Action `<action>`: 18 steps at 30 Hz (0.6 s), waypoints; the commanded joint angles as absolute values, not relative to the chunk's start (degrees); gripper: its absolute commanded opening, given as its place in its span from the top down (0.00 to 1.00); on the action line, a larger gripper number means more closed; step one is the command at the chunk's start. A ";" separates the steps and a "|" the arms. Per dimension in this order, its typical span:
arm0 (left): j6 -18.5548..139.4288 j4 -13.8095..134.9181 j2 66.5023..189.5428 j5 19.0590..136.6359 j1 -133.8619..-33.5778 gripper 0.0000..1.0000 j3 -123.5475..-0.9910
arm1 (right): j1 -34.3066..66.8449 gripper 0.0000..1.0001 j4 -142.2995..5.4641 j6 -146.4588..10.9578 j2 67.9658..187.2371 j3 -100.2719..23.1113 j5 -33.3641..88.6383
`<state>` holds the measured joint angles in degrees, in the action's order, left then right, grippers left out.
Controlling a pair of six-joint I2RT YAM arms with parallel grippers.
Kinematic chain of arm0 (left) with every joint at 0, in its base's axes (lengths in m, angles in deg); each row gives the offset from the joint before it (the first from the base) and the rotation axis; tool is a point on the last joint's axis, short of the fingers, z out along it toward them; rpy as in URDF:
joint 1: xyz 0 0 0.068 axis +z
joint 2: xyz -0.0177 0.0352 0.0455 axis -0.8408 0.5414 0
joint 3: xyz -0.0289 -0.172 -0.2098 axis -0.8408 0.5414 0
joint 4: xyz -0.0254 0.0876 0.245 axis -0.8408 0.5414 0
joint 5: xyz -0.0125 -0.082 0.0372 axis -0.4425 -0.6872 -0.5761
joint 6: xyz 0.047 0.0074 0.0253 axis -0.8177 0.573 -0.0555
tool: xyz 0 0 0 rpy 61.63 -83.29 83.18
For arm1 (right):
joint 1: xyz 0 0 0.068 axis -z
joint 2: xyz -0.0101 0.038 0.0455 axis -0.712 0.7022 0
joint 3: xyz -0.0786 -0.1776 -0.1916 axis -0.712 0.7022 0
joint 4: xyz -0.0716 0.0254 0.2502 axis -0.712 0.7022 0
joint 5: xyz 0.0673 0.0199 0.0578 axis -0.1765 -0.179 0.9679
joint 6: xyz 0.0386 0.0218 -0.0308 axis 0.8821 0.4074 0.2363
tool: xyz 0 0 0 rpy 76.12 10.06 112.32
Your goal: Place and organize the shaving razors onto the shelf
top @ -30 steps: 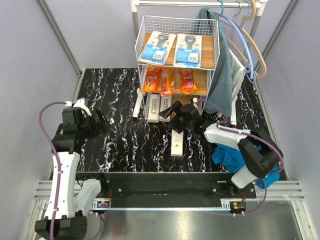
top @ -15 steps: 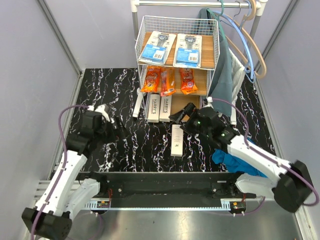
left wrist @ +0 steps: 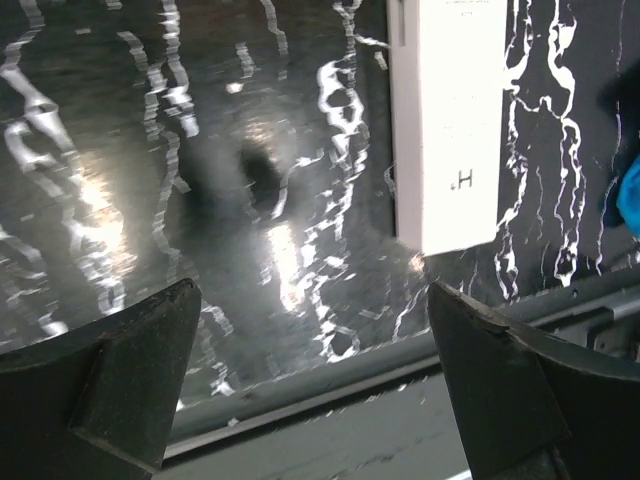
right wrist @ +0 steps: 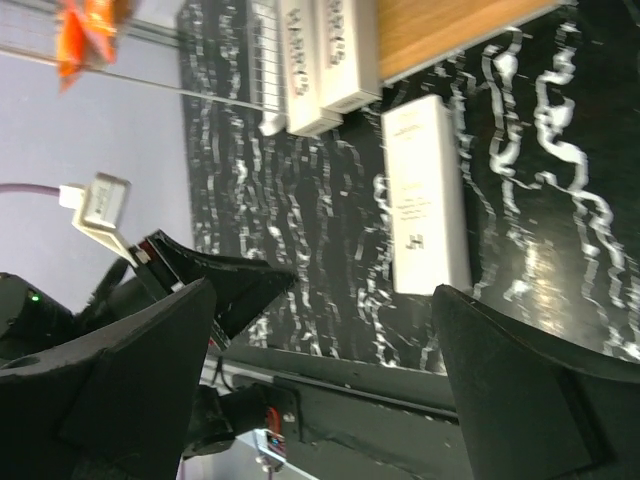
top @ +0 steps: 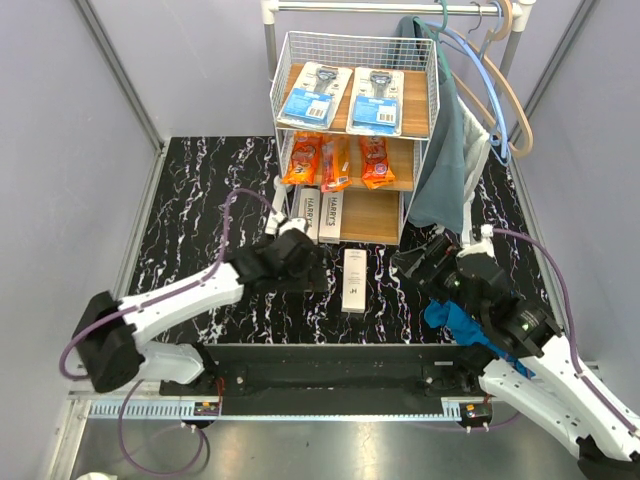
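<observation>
The shelf (top: 285, 120) stands at the back of the table. Two blue-and-white razor cards (top: 345, 95) lie on its top board, orange bags (top: 335, 160) on the middle board, and two white boxes (top: 320, 213) (right wrist: 320, 50) on the left of the bottom board. A third white box (top: 353, 280) (left wrist: 447, 120) (right wrist: 428, 195) lies flat on the black marbled table in front of the shelf. My left gripper (top: 308, 270) (left wrist: 315, 370) is open and low, just left of that box. On the box's right, some way off, my right gripper (top: 418, 264) (right wrist: 325, 380) also stands open and empty.
A white clothes rail with hangers (top: 490, 70) and a grey-green garment (top: 450, 150) stands right of the shelf. A blue cloth (top: 458, 320) lies at the front right under the right arm. The table's front rail (left wrist: 330, 375) is close below the left fingers.
The left arm has swung from the far left across the table to beside the loose box. The right arm has pulled back from the box to the right. Both grippers stayed open.
</observation>
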<state>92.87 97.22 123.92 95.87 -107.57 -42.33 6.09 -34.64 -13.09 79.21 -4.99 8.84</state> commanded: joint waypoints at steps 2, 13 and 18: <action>97.28 92.28 131.09 104.82 -113.29 0.01 -50.11 | 6.20 0.00 -26.13 -12.87 76.50 -6.19 4.44; 98.08 89.03 139.18 106.94 -117.69 0.01 -54.25 | 6.20 0.00 -23.84 -10.41 71.66 -3.47 4.09; 97.37 88.76 148.05 105.80 -119.36 0.01 -59.52 | 6.20 0.01 -22.61 -9.35 70.25 -3.20 4.53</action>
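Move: The last Harry's razor box lies flat on the table, about 10 cm to the right of the left hand, some 5 cm ahead and 8 cm lower. Already on the bottom shelf, the nearer shelved box stands roughly 16 cm beyond that box and 5 cm left of it, and the outer shelved box another 5 cm left. From the right hand, the loose box lies about 11 cm left, 5 cm ahead and 19 cm below. The left hand, fingers kept wide open, sweeps about 9 cm to the right in over the loose Harry's box, its wrist barely turning, slowing midway with a slight lift before it speeds up again and starts to sink towards the box, without touching it yet. The right hand, empty and still open, clears out of its way, easing some 5 cm to its right, back and down, away from the box. ##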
